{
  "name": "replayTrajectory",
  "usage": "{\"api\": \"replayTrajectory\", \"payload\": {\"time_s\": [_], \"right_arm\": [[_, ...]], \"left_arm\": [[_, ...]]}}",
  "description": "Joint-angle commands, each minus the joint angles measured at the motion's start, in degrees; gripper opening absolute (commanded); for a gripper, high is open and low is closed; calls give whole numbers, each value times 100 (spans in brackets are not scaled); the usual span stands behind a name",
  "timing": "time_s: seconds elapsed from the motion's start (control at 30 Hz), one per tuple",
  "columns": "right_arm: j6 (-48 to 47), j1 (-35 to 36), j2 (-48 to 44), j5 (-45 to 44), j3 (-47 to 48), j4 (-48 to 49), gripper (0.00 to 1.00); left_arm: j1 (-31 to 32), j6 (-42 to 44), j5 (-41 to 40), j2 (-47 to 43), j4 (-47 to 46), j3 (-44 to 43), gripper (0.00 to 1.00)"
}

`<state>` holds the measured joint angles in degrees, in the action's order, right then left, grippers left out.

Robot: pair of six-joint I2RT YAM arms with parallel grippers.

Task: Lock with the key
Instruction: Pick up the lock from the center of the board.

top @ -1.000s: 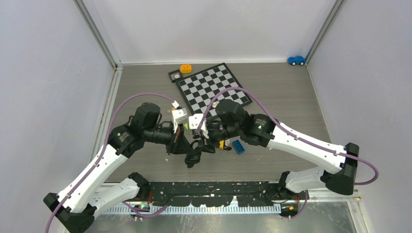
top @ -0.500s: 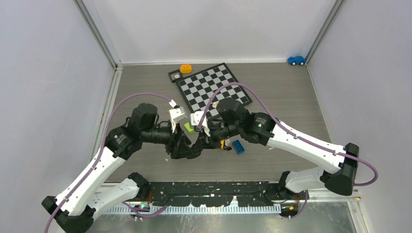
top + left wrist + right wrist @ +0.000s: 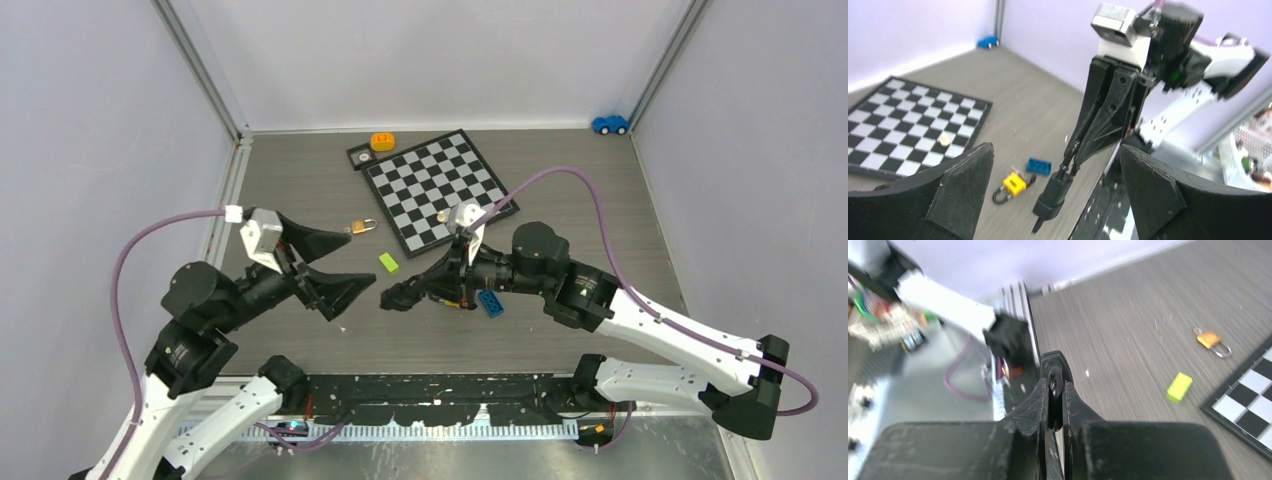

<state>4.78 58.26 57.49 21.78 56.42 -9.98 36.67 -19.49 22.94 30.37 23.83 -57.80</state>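
Note:
My right gripper (image 3: 418, 291) (image 3: 1053, 386) hangs above the table's near middle, shut on the shackle of a black padlock, with the key sticking out of it down and left. My left gripper (image 3: 362, 262) (image 3: 1057, 150) stands wide open just left of it, with nothing between its fingers (image 3: 963, 192). In the left wrist view a yellow padlock (image 3: 1013, 183) lies on the table with its shackle open; from above the right arm mostly hides it. A brass padlock (image 3: 362, 227) (image 3: 1209, 339) lies further back, near the chessboard's left corner.
A blue brick (image 3: 490, 302) (image 3: 1039, 166) lies beside the yellow padlock. A green block (image 3: 388, 262) (image 3: 1179, 387) sits between the grippers and the chessboard (image 3: 440, 185), which bears a small pale pawn (image 3: 944, 141). An orange piece (image 3: 382, 141) and a blue toy car (image 3: 609, 124) rest by the back wall.
The grippers met over the table's middle. My left gripper opened and drew back to the left; my right gripper shut on the black padlock and now holds it alone.

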Motion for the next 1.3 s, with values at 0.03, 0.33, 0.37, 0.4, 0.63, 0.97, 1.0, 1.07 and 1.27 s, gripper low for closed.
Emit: {"api": "replayTrajectory", "payload": {"time_s": [0.03,0.33,0.37,0.4,0.63,0.97,1.0,1.07,1.27], "right_arm": [[2522,-8,-291,-1116,-208,4006,0],[3738,115,-96,-2152,-287,5777,0],[3801,123,-76,-2147,-271,5885,0],[3848,136,-60,-2143,-258,5972,0],[4112,217,31,-2092,-220,6388,0],[4092,858,639,-2861,-146,7383,0],[4009,940,678,-2948,-145,7485,0],[3863,1068,725,-3119,-157,7681,0],[3804,1199,776,-3297,-158,7877,0]], "left_arm": [[-14,-1040,-669,51,-1669,8,100],[-18,-1466,-831,356,-2349,-210,98],[-12,-1526,-921,371,-2483,-218,98],[-18,-1581,-990,401,-2553,-231,98],[-19,-2034,-1069,619,-3093,-223,96],[-14,-3007,-360,979,-4890,194,74],[-18,-3035,-350,988,-4938,193,72],[-16,-3072,-331,1001,-4980,180,71],[-16,-3144,-369,950,-4897,214,62]]}}
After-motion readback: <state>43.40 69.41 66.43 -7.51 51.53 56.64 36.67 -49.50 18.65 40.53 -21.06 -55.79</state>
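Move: The black lock, already held at its shackle by the right fingers, lies about 8 cm to the left gripper's right, roughly 1 cm ahead and 10 cm below; its body is some 3 cm left of the right hand, 1 cm lower. From the right hand, the left gripper waits about 11 cm to the left, level in reach, 9 cm up. Far beneath the right hand, the green block is 30 cm ahead and 6 cm left, the yellow padlock 21 cm ahead and 8 cm right. Keep the black lock pinched in the right gripper, lift it about 19 cm and roll the hand some 60 degrees so its fingers point up and left towards the left gripper. Raise the left gripper as well, rolling its fingers up, to meet the lock's body, and from wide open begin closing them around it. ##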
